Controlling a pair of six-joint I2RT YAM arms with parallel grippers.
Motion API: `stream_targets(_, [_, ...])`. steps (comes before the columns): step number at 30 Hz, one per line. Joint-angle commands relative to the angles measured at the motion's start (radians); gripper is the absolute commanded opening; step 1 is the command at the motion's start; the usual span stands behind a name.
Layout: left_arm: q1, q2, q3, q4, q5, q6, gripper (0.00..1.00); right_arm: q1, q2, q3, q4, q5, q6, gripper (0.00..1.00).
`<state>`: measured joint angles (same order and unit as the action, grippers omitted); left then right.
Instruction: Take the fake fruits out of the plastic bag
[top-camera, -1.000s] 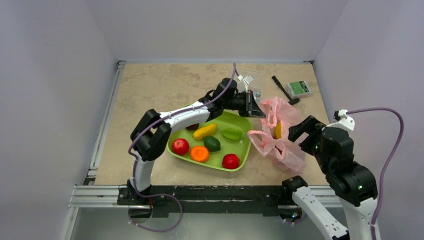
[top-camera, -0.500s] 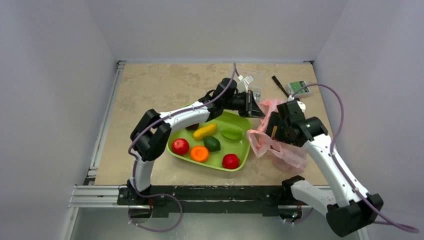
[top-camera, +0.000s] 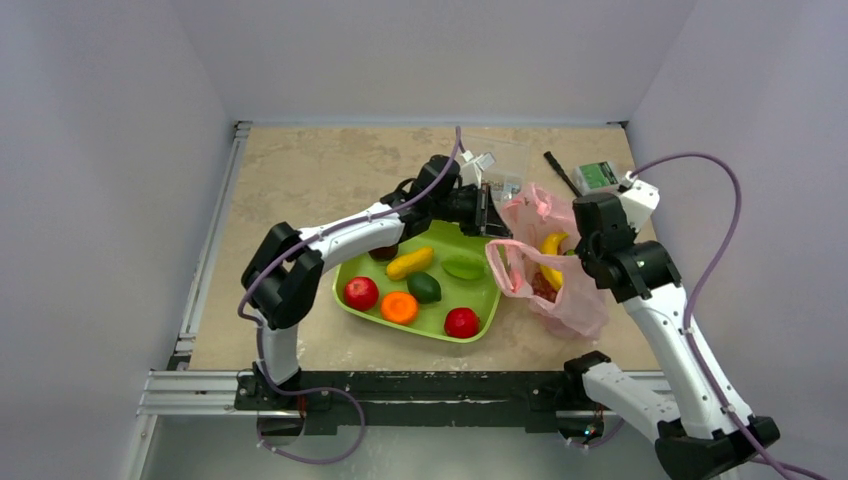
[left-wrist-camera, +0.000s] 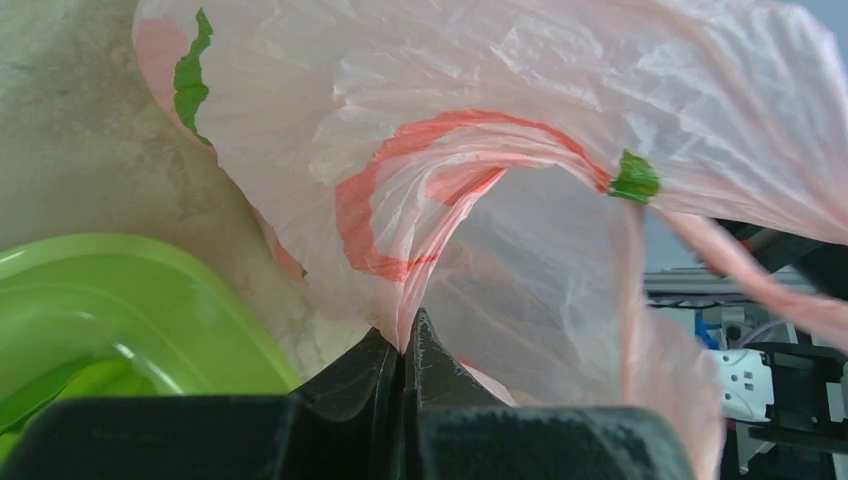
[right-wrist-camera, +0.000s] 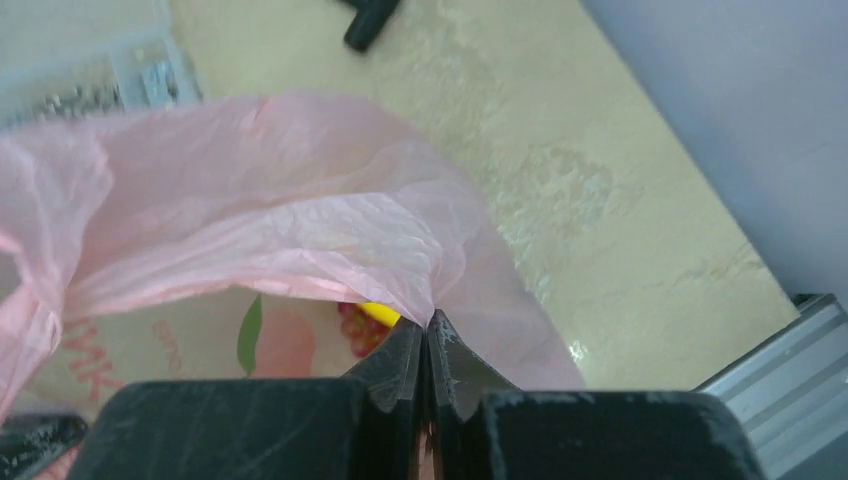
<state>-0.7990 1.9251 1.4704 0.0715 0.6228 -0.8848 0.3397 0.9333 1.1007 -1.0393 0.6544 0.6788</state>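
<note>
The pink plastic bag (top-camera: 570, 305) sits right of the green tray (top-camera: 485, 300), its mouth held open. My left gripper (top-camera: 492, 214) is shut on the bag's left rim; in the left wrist view the film (left-wrist-camera: 520, 100) is pinched between the closed tips of that gripper (left-wrist-camera: 405, 345). My right gripper (top-camera: 575, 252) is shut on the bag's right rim, as the right wrist view shows (right-wrist-camera: 428, 325). Inside the bag lie the yellow banana (top-camera: 551, 245) and the dark red grape bunch (top-camera: 545, 290), both also in the right wrist view: banana (right-wrist-camera: 380, 313), grapes (right-wrist-camera: 355, 330). The lime-green round fruit is hidden.
The tray holds two red round fruits (top-camera: 361, 292), an orange one (top-camera: 399, 307), a stubby yellow one (top-camera: 409, 263), a dark green one (top-camera: 424, 287) and a pale green oval one (top-camera: 463, 268). A clear parts box (top-camera: 500, 165), a black pen (top-camera: 568, 180) and a small green box (top-camera: 600, 177) lie behind the bag.
My right arm swung in from the near right and closed on the bag's right rim. The bag mouth has spread open, showing the banana. My left gripper shifted slightly left, still holding its rim.
</note>
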Motion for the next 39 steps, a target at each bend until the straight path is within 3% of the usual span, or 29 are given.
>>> stream_targets(1, [0.039,-0.097,-0.061,-0.058,-0.031,0.104,0.00,-0.030,-0.063,0.121,0.088,0.273,-0.032,0.00])
stream_targets(5, [0.056,-0.121,-0.108,-0.117,-0.057,0.134,0.00,-0.053,-0.086,0.193,0.156,0.353,-0.135,0.00])
stream_targets(9, [0.058,-0.128,-0.103,-0.138,-0.052,0.149,0.00,-0.053,-0.134,0.161,0.324,0.197,-0.309,0.00])
stream_targets(10, [0.058,-0.128,-0.094,-0.145,-0.042,0.149,0.03,-0.054,-0.138,0.156,0.329,0.159,-0.317,0.00])
stream_targets(14, [0.055,-0.161,-0.076,-0.189,-0.027,0.150,0.32,-0.053,-0.130,0.152,0.310,0.023,-0.339,0.00])
stream_targets(17, [0.052,-0.242,-0.130,-0.163,-0.041,0.162,0.45,-0.053,-0.122,0.149,0.294,-0.026,-0.349,0.00])
stream_targets(22, [0.038,-0.441,-0.341,0.017,-0.049,0.177,0.56,-0.054,-0.115,0.148,0.276,-0.074,-0.349,0.00])
stream_targets(25, [-0.033,-0.554,-0.426,0.075,-0.074,0.225,0.60,-0.053,-0.113,0.145,0.276,-0.090,-0.349,0.00])
stream_targets(30, [-0.254,-0.630,-0.516,0.164,-0.357,0.279,0.61,-0.053,-0.105,0.145,0.283,-0.100,-0.345,0.00])
stream_targets(33, [-0.365,-0.622,-0.543,0.271,-0.595,0.247,0.69,-0.053,-0.100,0.143,0.287,-0.111,-0.343,0.00])
stream_targets(39, [-0.395,-0.533,-0.451,0.223,-0.905,0.013,0.72,-0.053,-0.107,0.135,0.283,-0.103,-0.344,0.00])
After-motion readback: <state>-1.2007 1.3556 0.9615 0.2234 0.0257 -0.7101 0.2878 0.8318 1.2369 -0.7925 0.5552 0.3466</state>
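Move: The left gripper still pinches the bag's rim; the bag's middle lies about 12 cm to its right, 7 cm back and 13 cm below. The tray's green fruit is some 7 cm left, 7 cm back and 17 cm below it, the tray's nearer red fruit 8 cm left and 19 cm back. From the right gripper, also holding rim, the bag's middle is 2 cm left, 3 cm back, 14 cm below; the banana, 2 cm left, level ahead, 15 cm below. Left gripper releases the bag and swings back some 15 cm; right raises its pinched rim about 11 cm. ##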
